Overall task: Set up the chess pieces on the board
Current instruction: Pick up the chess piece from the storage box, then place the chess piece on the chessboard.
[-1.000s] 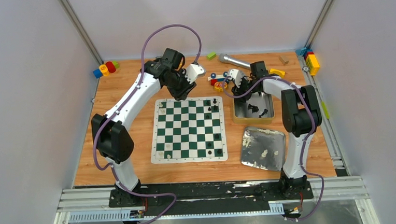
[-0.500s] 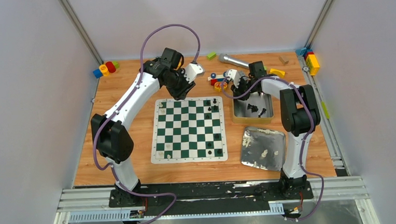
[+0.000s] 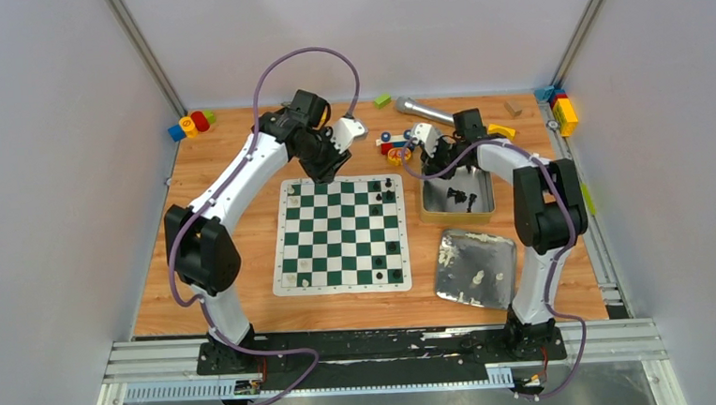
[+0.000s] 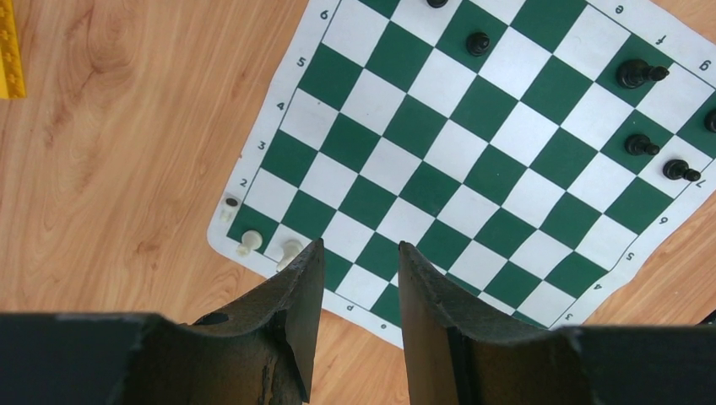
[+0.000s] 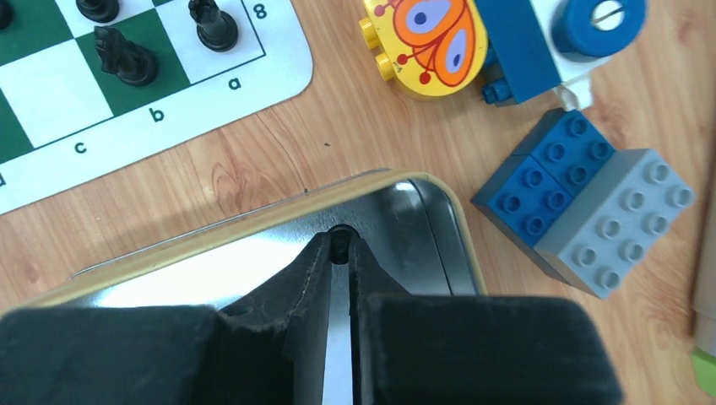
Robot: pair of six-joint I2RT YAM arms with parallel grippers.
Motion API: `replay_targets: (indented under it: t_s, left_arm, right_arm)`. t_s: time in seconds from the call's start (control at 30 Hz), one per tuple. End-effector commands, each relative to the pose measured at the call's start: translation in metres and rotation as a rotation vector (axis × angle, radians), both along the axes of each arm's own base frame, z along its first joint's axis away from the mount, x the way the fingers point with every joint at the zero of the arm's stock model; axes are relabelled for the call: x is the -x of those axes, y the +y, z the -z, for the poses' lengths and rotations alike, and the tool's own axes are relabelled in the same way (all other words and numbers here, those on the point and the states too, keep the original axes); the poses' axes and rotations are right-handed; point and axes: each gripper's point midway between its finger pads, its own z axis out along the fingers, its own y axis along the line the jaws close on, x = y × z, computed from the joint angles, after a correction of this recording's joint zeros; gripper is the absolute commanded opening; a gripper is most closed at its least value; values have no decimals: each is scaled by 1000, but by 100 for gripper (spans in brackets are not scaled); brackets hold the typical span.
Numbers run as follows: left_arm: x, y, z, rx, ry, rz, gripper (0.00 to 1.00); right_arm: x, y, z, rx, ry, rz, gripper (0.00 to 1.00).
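Note:
The green-and-white board point(image 3: 342, 232) lies mid-table. A few black chess pieces point(image 3: 389, 184) stand along its right side, and two white ones point(image 3: 290, 280) at its near-left corner. My left gripper point(image 3: 326, 172) hovers over the board's far edge, open, with nothing between its fingers point(image 4: 308, 287); the board point(image 4: 473, 143) and white pieces point(image 4: 246, 243) show below it. My right gripper point(image 5: 340, 246) reaches into the gold-rimmed tin point(image 5: 253, 224) and is shut on a small black chess piece point(image 5: 341, 236) at its fingertips. More black pieces point(image 3: 455, 194) lie in that tin point(image 3: 426, 196).
A silver tray point(image 3: 451, 253) near the right arm holds a few white pieces point(image 3: 476, 277). Toy blocks point(image 5: 583, 198) and a butterfly block point(image 5: 426, 38) lie just beyond the tin. A metal microphone point(image 3: 424, 111) and more blocks point(image 3: 190, 124) sit along the far edge.
My right gripper has closed on a black piece in the tin's far end. The left arm has barely shifted.

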Motion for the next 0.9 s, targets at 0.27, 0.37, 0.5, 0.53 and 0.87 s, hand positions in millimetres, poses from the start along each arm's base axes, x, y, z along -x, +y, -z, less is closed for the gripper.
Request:
replay_targets:
  t_s: [0.27,0.37,0.5,0.53,0.87]
  left_arm:
    - [-6,16,-44,113,-128,-125,54]
    - [-2,22,-53,146,-151,-155,63]
    - [4,28,-63,202,-166,-180,74]
    - [6,30,-63,211,-160,-187,77]
    - [26,52,-97,333,-223,-269,100]
  right_arm:
    - [45,11,-91,-81,-67,10,0]
    - [72,35,-106,-108,-63,-38,0]
    - [111,75,-112,-117,-42,-114,0]
    - [119,85,-110,-117,-30,-131,0]
    - [155,143,-58,-37,82,-232,1]
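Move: The black chess piece is already pinched in the right hand, low in the storage box. Its way leads to the empty squares midway along the board's right-hand edge, some 17 cm back, 15 cm left and 4 cm lower. A standing black pawn is about 11 cm back and 17 left, another black piece 23 back and 12 left; loose black pieces in the box lie 8 back and 10 right. From the left hand those squares are roughly 14 cm back, 17 right and 17 below. The black piece, still gripped, goes straight up out of the storage box on the right hand, then swings back and left over the box's side to the board, 15 cm back and 13 left, climbing about 11 cm and then starting to sink as the wrist turns counter-clockwise. The empty left hand rises some 6 cm and shifts 5 cm left, its fingers spreading wide. ##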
